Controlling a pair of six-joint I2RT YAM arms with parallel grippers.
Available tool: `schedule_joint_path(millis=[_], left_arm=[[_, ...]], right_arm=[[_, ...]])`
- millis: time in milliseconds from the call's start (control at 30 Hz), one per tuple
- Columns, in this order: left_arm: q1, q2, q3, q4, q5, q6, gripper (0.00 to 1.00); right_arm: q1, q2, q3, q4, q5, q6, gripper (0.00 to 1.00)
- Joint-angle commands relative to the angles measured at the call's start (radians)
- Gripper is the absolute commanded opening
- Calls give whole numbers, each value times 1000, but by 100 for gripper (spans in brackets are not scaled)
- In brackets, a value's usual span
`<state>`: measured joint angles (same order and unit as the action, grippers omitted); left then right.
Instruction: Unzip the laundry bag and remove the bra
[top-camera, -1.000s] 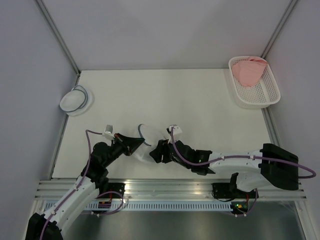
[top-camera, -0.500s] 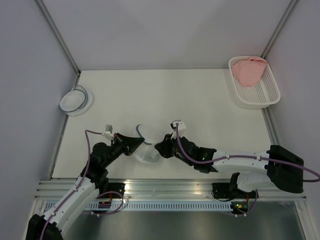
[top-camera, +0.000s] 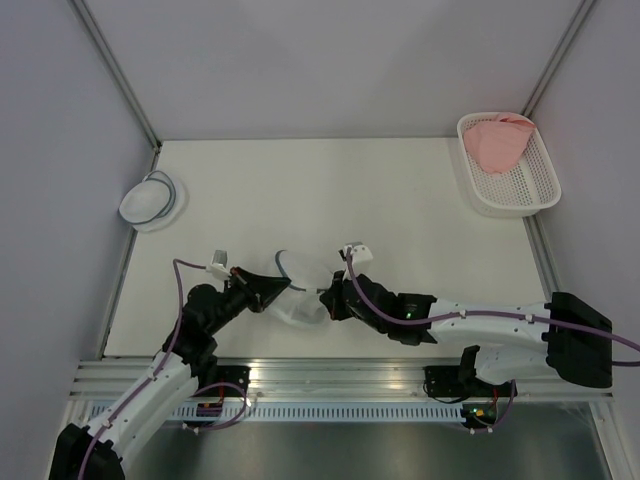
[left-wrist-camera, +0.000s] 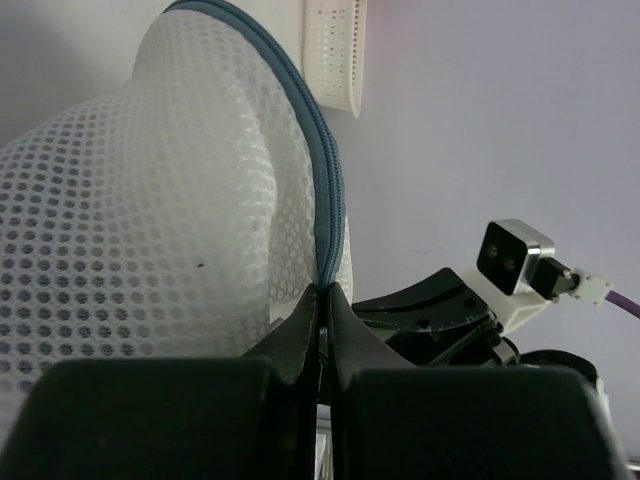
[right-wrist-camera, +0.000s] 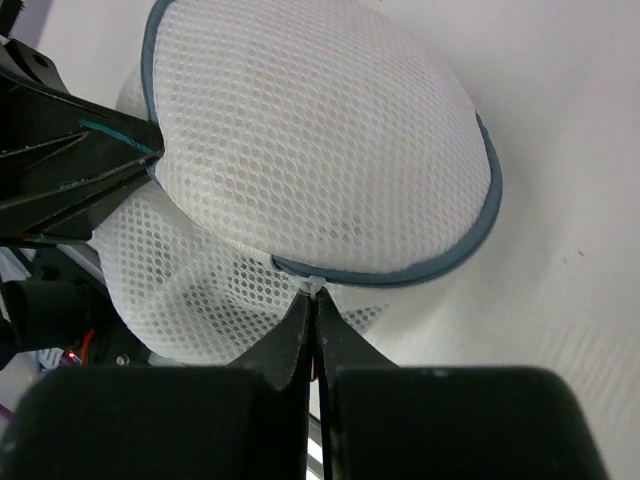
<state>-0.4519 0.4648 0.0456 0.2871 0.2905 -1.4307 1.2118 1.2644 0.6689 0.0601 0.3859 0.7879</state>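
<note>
The laundry bag (top-camera: 300, 296), a white mesh dome with a grey-blue zipper rim, sits tilted near the table's front edge between my two grippers. On the bag's left side, my left gripper (top-camera: 279, 292) is shut on the zipper rim (left-wrist-camera: 322, 190); the wrist view shows the jaws pinching it (left-wrist-camera: 325, 292). On its right side, my right gripper (top-camera: 326, 298) is shut on the small white zipper pull (right-wrist-camera: 315, 286) under the rim, fingertips meeting just below it (right-wrist-camera: 315, 300). The mesh (right-wrist-camera: 320, 140) hides whatever is inside; no bra is visible.
A smaller white dome with a pale bluish rim (top-camera: 152, 200) lies at the table's left edge. A white basket (top-camera: 530, 190) at the back right holds pink fabric (top-camera: 497, 143). The table's front edge and a metal rail run along the near side, below the arms.
My right gripper has gone from open to shut on the zipper pull and edged slightly right. The bag has shifted a little with it. The left gripper has kept its hold.
</note>
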Motion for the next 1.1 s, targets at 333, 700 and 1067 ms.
schedule_joint_path(millis=[333, 700, 1067], left_arm=[[12, 176, -64, 142, -17, 90, 2], [56, 508, 154, 340, 62, 130, 2], [58, 654, 166, 473, 190, 125, 2]], right_arm=[[35, -53, 66, -623, 286, 131, 0], [37, -149, 98, -809, 361, 166, 0], [-35, -352, -95, -386, 74, -55, 81]])
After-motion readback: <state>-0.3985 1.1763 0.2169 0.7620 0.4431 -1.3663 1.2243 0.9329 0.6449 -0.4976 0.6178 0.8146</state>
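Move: The right fingers are already shut on the zip pull. The zip's right-hand curve lies roughly 6 cm ahead and 2 cm to the right, at about the same height. The laundry bag's middle is about 5 cm to this hand's left, nearly level forward and 5 cm below it. The left hand already grips the bag's blue rim; the zip pull lies about 9 cm to its right, 2 cm back and slightly below. Rightward, the right hand draws some 13 cm from the zip pull out past the bag's right side, dipping about 3.5 cm and rising again, its left side rolling down some 25 degrees; then it opens wide, clear of the bag. The left keeps its pinch on the rim, sinks a little, then moves forward and right. ##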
